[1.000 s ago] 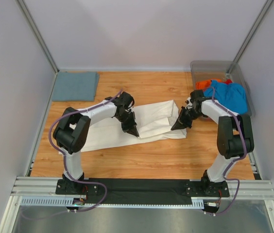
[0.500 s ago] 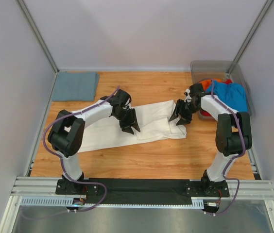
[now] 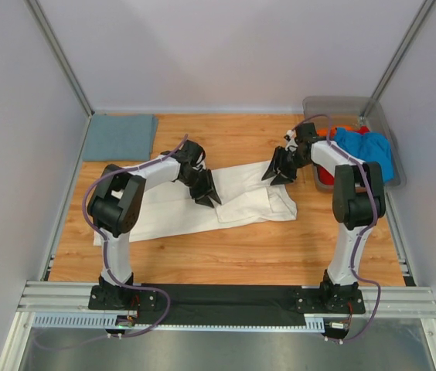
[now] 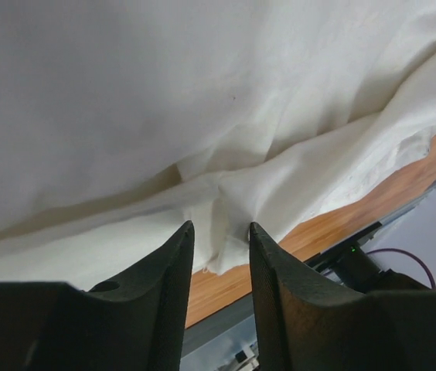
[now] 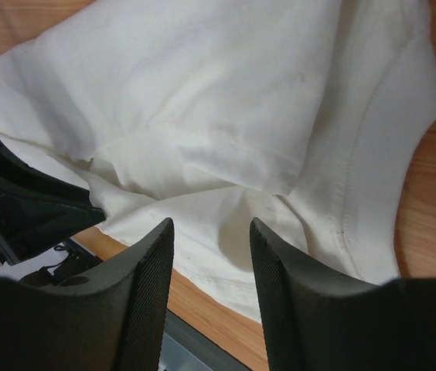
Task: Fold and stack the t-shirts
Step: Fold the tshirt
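Observation:
A large cream-white t-shirt lies flat in a long band across the middle of the table, its near part folded over. My left gripper hovers over its middle, jaws open, with creased cream cloth showing beyond the tips. My right gripper is over the shirt's right end, open above the cream cloth with nothing between the fingers. A grey-blue t-shirt lies folded at the far left. A bright blue t-shirt and an orange-red one are heaped in the bin.
The clear grey plastic bin stands at the far right corner against the wall. White walls close in three sides. Bare wooden tabletop stretches between the shirt and the black base rail.
Both grippers went from shut to open and let go of the cream shirt. Both arms then drew back toward the far side, the right one also to the left.

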`<state>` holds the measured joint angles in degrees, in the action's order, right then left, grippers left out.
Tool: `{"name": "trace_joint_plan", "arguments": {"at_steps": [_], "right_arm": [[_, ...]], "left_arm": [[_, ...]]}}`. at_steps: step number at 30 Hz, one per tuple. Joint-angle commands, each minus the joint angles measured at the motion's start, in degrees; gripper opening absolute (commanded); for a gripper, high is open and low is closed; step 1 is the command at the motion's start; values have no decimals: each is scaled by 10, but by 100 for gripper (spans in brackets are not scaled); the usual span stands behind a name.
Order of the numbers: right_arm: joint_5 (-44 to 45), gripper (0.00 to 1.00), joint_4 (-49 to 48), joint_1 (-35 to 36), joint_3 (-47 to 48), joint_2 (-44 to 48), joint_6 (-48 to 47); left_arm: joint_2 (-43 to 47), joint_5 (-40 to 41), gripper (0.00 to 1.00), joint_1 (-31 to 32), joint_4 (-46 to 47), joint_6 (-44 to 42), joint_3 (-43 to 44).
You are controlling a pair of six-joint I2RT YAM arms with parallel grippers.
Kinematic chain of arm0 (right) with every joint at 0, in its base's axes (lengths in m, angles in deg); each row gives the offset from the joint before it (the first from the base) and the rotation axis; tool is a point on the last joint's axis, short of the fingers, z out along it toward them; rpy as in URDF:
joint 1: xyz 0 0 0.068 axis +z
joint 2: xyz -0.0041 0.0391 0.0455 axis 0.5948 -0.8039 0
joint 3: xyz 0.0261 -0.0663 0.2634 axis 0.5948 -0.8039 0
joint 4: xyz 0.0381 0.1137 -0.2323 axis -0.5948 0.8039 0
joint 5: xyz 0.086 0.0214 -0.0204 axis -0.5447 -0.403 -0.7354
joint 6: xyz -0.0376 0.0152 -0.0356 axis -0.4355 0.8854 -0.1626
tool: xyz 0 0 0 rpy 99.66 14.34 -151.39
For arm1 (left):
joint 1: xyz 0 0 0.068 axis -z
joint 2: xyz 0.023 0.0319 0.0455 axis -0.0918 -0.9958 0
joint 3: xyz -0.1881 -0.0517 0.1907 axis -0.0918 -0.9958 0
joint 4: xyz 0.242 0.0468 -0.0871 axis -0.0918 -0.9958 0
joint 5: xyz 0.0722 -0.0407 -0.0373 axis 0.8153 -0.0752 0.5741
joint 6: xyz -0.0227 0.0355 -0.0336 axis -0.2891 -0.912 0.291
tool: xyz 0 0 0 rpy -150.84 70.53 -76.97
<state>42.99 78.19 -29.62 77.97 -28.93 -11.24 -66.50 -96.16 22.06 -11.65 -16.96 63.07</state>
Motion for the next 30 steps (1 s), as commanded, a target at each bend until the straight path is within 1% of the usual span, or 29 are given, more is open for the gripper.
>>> {"name": "trace_joint_plan", "arguments": {"at_steps": [1, 4, 7, 13, 15, 16, 17, 19, 20, 21, 22, 23, 24, 27, 30], "right_arm": [[-19, 45, -12, 6, 12, -7, -15], [-33, 42, -15, 9, 13, -19, -12], [-41, 39, -16, 11, 14, -26, -9], [-41, 39, -19, 13, 4, -27, -6], [-44, 38, -24, 13, 2, -28, -2], [-48, 36, -30, 13, 0, -33, 6], [-48, 36, -30, 13, 0, -33, 6], [-48, 26, -46, 13, -8, -35, 21], [-42, 12, -52, 13, -11, -35, 25], [-29, 3, -64, 13, -16, -35, 31], [-20, 0, -72, 12, -27, -29, 39], [-11, 0, -85, 12, -38, -25, 42], [11, 0, -112, 12, -48, -18, 47], [42, 0, -147, 9, -80, 2, 54], [60, 0, -152, 7, -90, 6, 52]], "left_arm": [[-12, -25, 41, 0, 30, 6, 30], [-20, -29, 36, -1, 35, 9, 38], [-23, -28, 34, -2, 38, 11, 40], [-30, -30, 30, -3, 43, 17, 41], [-33, -32, 25, -4, 46, 21, 42], [-34, -31, 19, -4, 46, 23, 42], [-34, -31, 17, -5, 45, 23, 42], [-33, -21, 14, -6, 46, 25, 38], [-30, -18, 11, -6, 50, 27, 35], [-24, -9, 7, -8, 56, 31, 29], [-19, -5, 4, -9, 66, 37, 11], [-13, 0, 0, -11, 92, 42, 1], [-5, 5, 0, -13, 104, 47, -9], [-3, 24, 0, -14, 123, 49, -26], [0, 42, 0, -14, 138, 49, -39]]}}
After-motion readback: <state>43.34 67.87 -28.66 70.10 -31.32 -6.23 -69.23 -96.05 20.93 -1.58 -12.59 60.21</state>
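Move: The white t-shirt's inner fold edge lies roughly 2 cm ahead of the left hand and 3 cm below it. Its stretch for the right hand is about 1 cm back, 1 cm left and 5 cm down. The shirt's near edge is some 9 cm back of the left hand, its near right corner about 14 cm back and 7 cm right of the right hand. From the right hand, the bin's middle is about 15 cm ahead and 23 cm right. Onto the inner fold edge of the white t-shirt both hands come down together, closing from about half open to shut. The right sinks about 4.5 cm, mostly as and after its fingers shut; the left first edges forward about 2 cm, then dips about 2 cm at the end. Both sets of fingertips meet the cloth at that edge; whether they pinch it can't be seen clearly. ##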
